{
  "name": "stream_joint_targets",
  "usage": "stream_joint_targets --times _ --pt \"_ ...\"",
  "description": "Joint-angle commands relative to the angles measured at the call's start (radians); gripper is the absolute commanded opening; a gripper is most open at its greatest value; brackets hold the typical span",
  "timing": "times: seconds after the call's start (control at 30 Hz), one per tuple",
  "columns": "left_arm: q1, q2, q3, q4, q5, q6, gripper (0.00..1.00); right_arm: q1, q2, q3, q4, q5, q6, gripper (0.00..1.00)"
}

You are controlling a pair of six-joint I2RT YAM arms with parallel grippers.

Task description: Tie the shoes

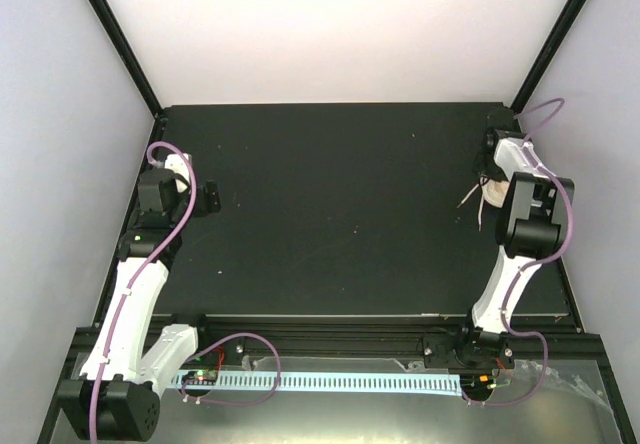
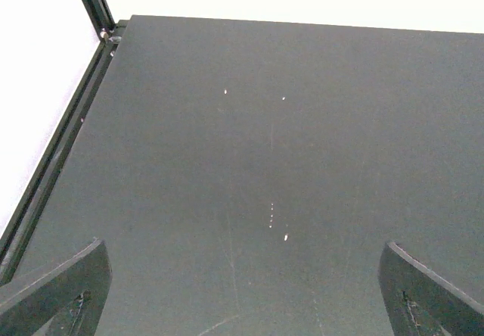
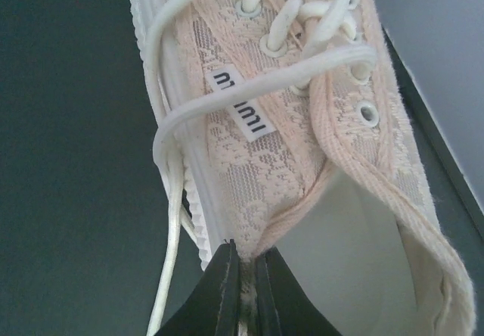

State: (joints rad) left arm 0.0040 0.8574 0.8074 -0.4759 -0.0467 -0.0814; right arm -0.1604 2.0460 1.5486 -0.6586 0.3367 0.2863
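The shoe (image 3: 295, 132) is a pale pink lace-fabric sneaker with cream laces (image 3: 302, 18) and a white sole. My right gripper (image 3: 246, 264) is shut on the shoe's side wall at the collar, the fabric pinched between both black fingers. A loose lace (image 3: 170, 222) hangs down past the sole. In the top view the shoe (image 1: 490, 196) is mostly hidden under the right arm's wrist at the table's right edge. My left gripper (image 2: 242, 290) is open and empty above the bare mat; it shows in the top view (image 1: 205, 199) at the far left.
The black table mat (image 1: 340, 204) spans the work area. White walls and black frame posts (image 1: 120, 39) enclose it. The mat's right edge (image 3: 435, 147) runs close beside the shoe. A perforated strip (image 1: 330, 381) lies on the near rail.
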Motion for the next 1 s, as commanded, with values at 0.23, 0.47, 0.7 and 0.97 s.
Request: stream_joint_targets --times 0.23,0.47,0.7,0.97 --pt "-0.003 -0.018 -0.007 0.016 0.014 0.011 0.99 0.065 -0.397 -0.208 -0.012 -0.336 0.050 0.02" --pt "-0.003 -0.024 -0.013 0.017 0.019 0.009 0.99 0.356 -0.495 -0.327 0.007 -0.358 0.146 0.02" --pt "-0.003 -0.003 -0.009 0.013 0.020 0.008 0.99 0.775 -0.588 -0.283 0.060 -0.337 0.390 0.01" --pt "-0.004 -0.007 -0.014 0.013 0.016 0.009 0.99 0.886 -0.601 -0.290 0.031 -0.166 0.440 0.02"
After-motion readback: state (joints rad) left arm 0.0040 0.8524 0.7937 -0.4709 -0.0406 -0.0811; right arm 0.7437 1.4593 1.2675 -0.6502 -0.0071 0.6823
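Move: The right hand already pinches the shoe's collar edge at the far right of the table; the shoe's middle is about 2 cm ahead, level left-right and 4 cm lower. The middle of the bare table, where it is being taken, lies some 40 cm left, 17 back and 7 below. The right wall is about 6 cm to the right; the loose lace ends trail about 8 left, 11 back and 6 below. From the left hand, the table middle is roughly 34 cm right, level ahead and 24 below. Leftwards in a long, quickening sweep of about 40 cm, the right hand carries the shoe by its pinched collar away from the right wall to above the table's middle, drawing back some 17 cm on the way. It lifts first, dips a little mid-sweep, then climbs again to end about 14 cm higher, slowing. The wrist turns some 40 degrees counter-clockwise and tips its left side up, fingers staying shut on the fabric. ##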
